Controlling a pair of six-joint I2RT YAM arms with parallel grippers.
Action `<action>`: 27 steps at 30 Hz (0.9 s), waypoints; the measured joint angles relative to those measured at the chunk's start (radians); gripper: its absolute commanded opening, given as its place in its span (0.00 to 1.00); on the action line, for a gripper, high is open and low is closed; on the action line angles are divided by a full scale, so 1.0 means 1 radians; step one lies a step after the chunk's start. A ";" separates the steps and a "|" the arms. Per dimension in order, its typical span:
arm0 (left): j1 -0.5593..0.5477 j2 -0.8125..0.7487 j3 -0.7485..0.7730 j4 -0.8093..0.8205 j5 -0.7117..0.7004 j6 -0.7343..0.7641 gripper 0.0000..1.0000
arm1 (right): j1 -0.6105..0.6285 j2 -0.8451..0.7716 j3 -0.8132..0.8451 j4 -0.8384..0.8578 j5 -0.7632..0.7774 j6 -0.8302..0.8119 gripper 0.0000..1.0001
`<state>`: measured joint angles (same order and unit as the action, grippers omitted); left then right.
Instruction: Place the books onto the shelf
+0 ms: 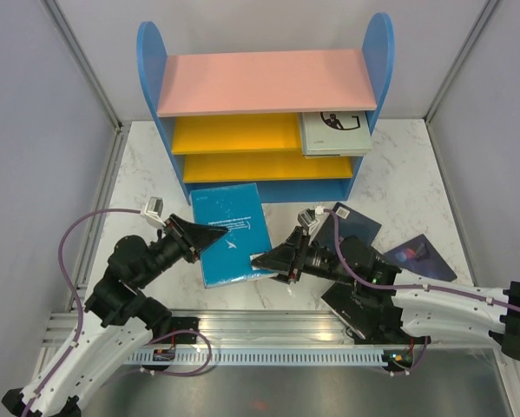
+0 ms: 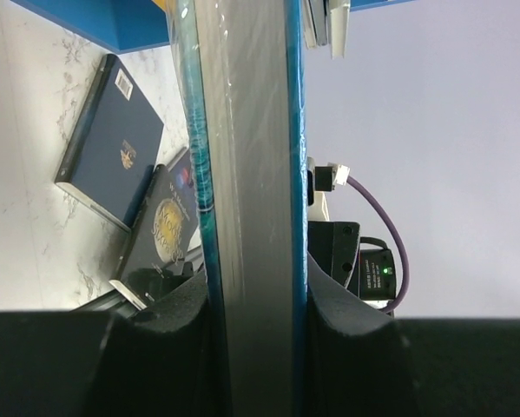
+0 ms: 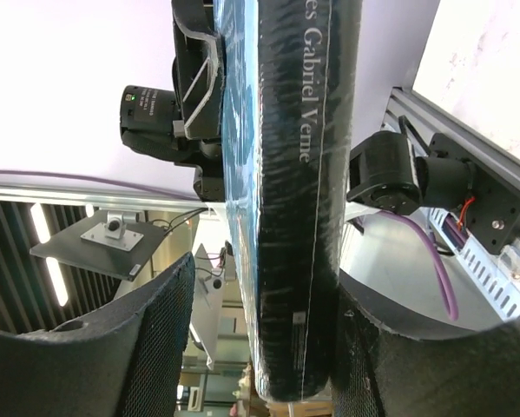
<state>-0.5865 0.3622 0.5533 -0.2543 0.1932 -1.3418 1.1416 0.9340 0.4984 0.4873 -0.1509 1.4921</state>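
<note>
A teal book is held above the table in front of the shelf. My left gripper is shut on its left edge; in the left wrist view both pads press the teal book at the left gripper. My right gripper straddles the book's lower right corner. In the right wrist view the dark spine lies against one pad of the right gripper, and a gap shows at the other. A grey-white book lies on the shelf's upper yellow board.
A navy book and a dark book with a red mark lie on the marble table by the right arm. The left wrist view shows the navy book and a black-and-gold book. Grey walls enclose the table.
</note>
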 measured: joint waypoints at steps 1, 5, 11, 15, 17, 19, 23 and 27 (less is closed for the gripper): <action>0.000 0.002 0.002 0.000 -0.001 0.000 0.02 | 0.000 -0.010 -0.004 -0.009 0.005 -0.002 0.61; 0.001 0.014 0.003 -0.002 -0.004 0.001 0.02 | 0.000 -0.016 -0.005 -0.029 0.018 -0.008 0.57; 0.002 0.022 0.004 -0.004 -0.005 0.001 0.02 | 0.000 -0.021 -0.007 -0.060 0.031 -0.013 0.47; 0.002 0.022 0.008 -0.006 -0.005 0.001 0.02 | 0.000 -0.068 -0.031 -0.087 0.047 -0.014 0.38; 0.002 0.024 0.008 -0.005 0.003 0.000 0.02 | 0.000 -0.102 -0.049 -0.093 0.061 -0.010 0.31; -0.003 0.028 0.009 -0.002 0.023 0.000 0.02 | 0.002 -0.135 -0.068 -0.093 0.073 -0.003 0.24; -0.005 0.046 0.013 -0.002 0.035 0.000 0.05 | 0.002 -0.149 -0.079 -0.097 0.085 -0.003 0.08; 0.005 0.082 0.040 -0.019 0.036 0.025 0.28 | 0.000 -0.107 -0.064 -0.087 0.081 -0.004 0.00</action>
<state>-0.5816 0.4446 0.5938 -0.2733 0.2295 -1.3167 1.1416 0.8268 0.4339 0.4000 -0.0700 1.4879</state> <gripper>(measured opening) 0.349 0.375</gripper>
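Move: The left hand already holds the teal book by its left side. The book's middle lies about 4 cm to that hand's right, level with it in reach and height. From the right hand, whose open fingers straddle the spine at the near right corner, it is some 6 cm ahead and 7 cm left, at the same height. Also from the right hand, the shelved stack stands roughly 34 cm ahead and 18 cm right, about level; the navy book lies 21 cm ahead, 26 cm right and 27 cm below. Down by nearly 2 cm and back to the right by a net 2 cm, the right hand eases out along the book's near corner, turning about 5 degrees clockwise, while its fingers close from loosely around the spine to a pinch on the two covers. The left hand keeps its grip and holds the book nearly in place. ##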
